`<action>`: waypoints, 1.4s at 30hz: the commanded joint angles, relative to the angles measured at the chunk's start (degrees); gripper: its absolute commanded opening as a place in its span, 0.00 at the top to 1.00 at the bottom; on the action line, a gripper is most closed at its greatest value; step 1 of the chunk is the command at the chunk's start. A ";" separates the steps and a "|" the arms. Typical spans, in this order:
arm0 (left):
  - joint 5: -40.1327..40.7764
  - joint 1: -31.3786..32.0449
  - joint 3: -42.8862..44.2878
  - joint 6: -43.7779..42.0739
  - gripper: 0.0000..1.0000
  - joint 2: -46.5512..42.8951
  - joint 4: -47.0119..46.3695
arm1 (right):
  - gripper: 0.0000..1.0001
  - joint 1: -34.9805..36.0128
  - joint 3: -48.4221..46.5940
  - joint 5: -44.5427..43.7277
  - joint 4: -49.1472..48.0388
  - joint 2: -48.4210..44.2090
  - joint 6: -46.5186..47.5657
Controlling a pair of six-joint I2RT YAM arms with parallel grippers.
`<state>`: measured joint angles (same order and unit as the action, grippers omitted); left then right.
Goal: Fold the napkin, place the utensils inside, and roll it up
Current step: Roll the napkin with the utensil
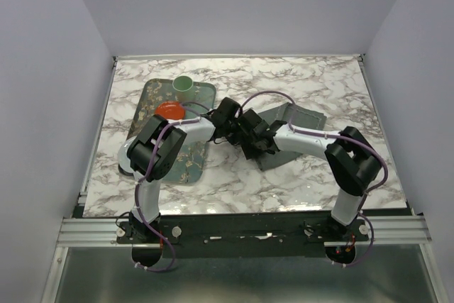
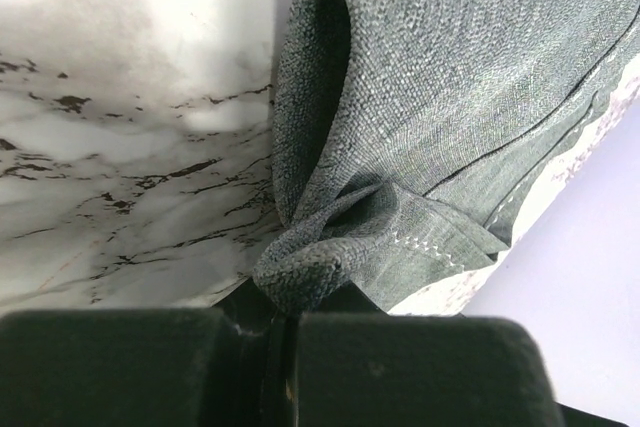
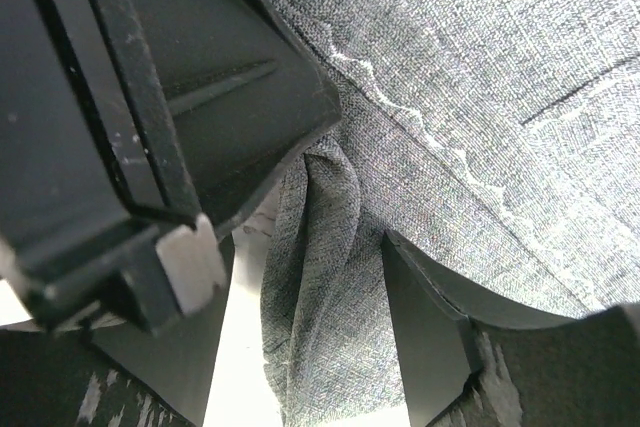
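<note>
The dark grey napkin [image 1: 301,120] lies right of the table's centre, partly under my right arm. In the left wrist view the napkin [image 2: 430,117] is doubled over into a loose loop, and my left gripper [image 2: 285,322] is shut on a bunched corner of it. In the top view the left gripper [image 1: 234,127] meets the right gripper [image 1: 248,140] at the cloth's left end. My right gripper [image 3: 310,267] stands open, with a raised fold of the napkin [image 3: 480,77] between its jaws. The utensils are hidden or out of view.
A green patterned tray [image 1: 145,115] sits at the left of the marble table, carrying a pale green cup [image 1: 184,85] and a red bowl [image 1: 170,111]. My left arm crosses over the tray's right side. White walls enclose the table.
</note>
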<state>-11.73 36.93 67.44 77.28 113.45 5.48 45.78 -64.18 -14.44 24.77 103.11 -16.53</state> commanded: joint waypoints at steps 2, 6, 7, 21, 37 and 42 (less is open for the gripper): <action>-1.28 0.51 -2.58 0.86 1.00 -0.95 0.06 | 0.31 -0.08 0.99 -0.94 0.19 -3.70 0.10; -1.19 0.51 -2.75 1.03 1.00 -1.12 -0.20 | 0.31 -0.08 1.16 -1.21 0.10 -3.62 0.36; -1.19 0.43 -2.75 1.04 1.00 -1.21 -0.20 | 0.31 -0.16 1.08 -1.30 0.10 -3.27 0.54; -1.46 0.16 -3.37 1.12 1.00 -1.83 -0.73 | 0.35 -1.04 2.57 2.04 -3.50 6.40 -0.16; -2.07 -0.45 -4.25 1.13 1.00 -2.71 -1.70 | 0.62 -2.89 6.61 -3.23 -1.92 4.82 -4.91; -2.25 -0.72 -3.46 0.42 1.00 -2.44 -1.61 | 0.78 -3.77 7.23 -2.09 -2.10 4.29 -5.26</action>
<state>-12.53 35.97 64.27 79.94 112.62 0.78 44.34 -61.25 -15.66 18.28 103.04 -18.96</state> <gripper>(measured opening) 0.031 0.283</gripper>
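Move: The napkin's rolled edge already lies between the right hand's open fingers, about 1 cm ahead of the hand point and 1 cm below it. From the left hand, which still pinches the roll, that spot is some 4 cm back and 4 cm to the right. Counted from the right hand, the napkin's near corner is roughly 5 cm back and 3 cm right, the flat part of the napkin about 8 cm ahead and 14 cm right. The napkin's rolled edge is straddled by the right fingers, which first lift about 1 cm, sink nearly 2 cm down again beside the roll, then ease about 1 cm farther forward while closing from wide to roughly a quarter open, bringing the edge between the pads. The left hand stays put and keeps its pinch on the roll. ##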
